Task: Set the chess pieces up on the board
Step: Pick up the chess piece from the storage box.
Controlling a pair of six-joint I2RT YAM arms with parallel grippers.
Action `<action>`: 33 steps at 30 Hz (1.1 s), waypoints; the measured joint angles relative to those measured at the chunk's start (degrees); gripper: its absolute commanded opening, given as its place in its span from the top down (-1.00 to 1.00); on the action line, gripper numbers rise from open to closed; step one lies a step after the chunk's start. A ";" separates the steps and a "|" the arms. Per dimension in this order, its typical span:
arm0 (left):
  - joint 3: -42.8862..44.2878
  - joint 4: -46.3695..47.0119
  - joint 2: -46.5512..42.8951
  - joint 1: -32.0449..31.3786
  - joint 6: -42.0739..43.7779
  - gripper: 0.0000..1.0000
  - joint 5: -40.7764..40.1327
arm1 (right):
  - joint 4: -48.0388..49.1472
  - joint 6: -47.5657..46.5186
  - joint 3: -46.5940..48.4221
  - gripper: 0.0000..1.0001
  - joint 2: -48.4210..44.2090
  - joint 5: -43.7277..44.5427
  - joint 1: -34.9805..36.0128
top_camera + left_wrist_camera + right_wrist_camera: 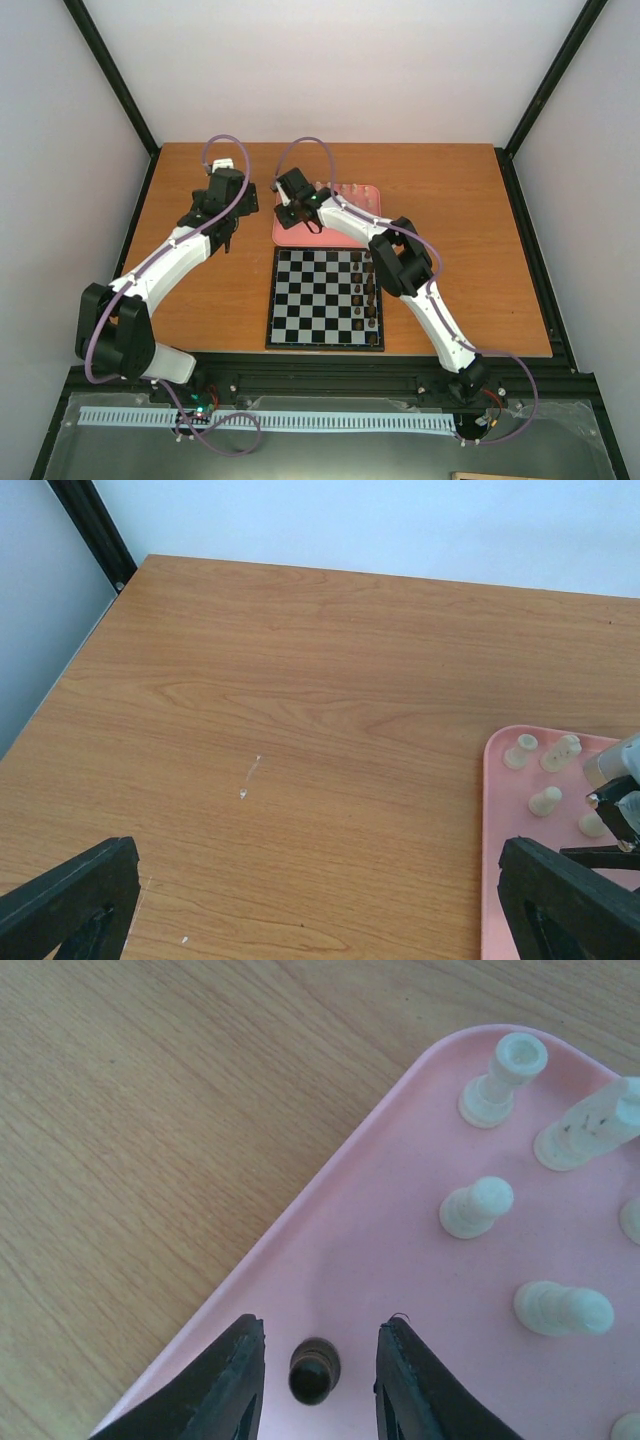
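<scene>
A dark brown chess piece [314,1370] stands upright near the corner of the pink tray [380,1240]. My right gripper [320,1345] straddles it with the jaws open, a small gap showing on each side of the piece. Several cream pieces [478,1207] stand or lie further in on the tray. The board [310,297] lies at the near middle of the table, with dark pieces [370,295] lined up along its right side. My left gripper [320,900] hangs open over bare wood left of the tray, nothing between its fingers.
The tray [365,195] sits just behind the board. The right arm [405,262] reaches over the board's right rear corner. The left arm [170,255] lies across the left part of the table. Black frame posts stand at the table's back corners.
</scene>
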 measured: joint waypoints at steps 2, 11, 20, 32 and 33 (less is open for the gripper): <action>0.00 -0.02 0.17 0.00 0.00 -0.99 0.00 | -0.04 0.04 0.04 0.41 0.20 -0.22 -0.17; 0.00 0.04 0.17 0.00 0.00 -0.99 -0.04 | -0.72 0.24 0.35 0.77 2.14 -1.42 -0.74; 0.00 0.13 0.17 0.00 0.00 -1.00 -0.04 | -0.83 0.44 0.68 0.88 2.23 -2.34 -0.79; 0.00 0.17 0.72 0.00 0.00 -1.00 -0.46 | 1.44 1.75 -20.94 0.87 -18.84 -1.36 0.92; 0.00 0.17 0.96 0.00 0.00 -1.00 -0.55 | 1.95 2.12 -23.61 0.87 -22.27 -0.63 1.51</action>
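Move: Almost directly under the right hand's open fingertips, about 3 cm down, stands the dark chess piece in the storage box. From that piece, the nearest light pawn is some 4 cm farther out, a second light pawn is 4 cm out and 3 cm right, and the light rook is about 7 cm out. The chessboard's middle is roughly 19 cm back and 9 cm right. From the left hand, the dark piece lies about 4 cm ahead, 14 cm right and 19 cm below. Sinking about 2 cm over the dark piece, the right hand closes its half-open fingers and pinches the piece between the pads. It holds there briefly, then draws back about 6 cm and a few centimetres right while rising some 8 cm, slowly at first and then quickly, towards the chessboard with its grip kept. ##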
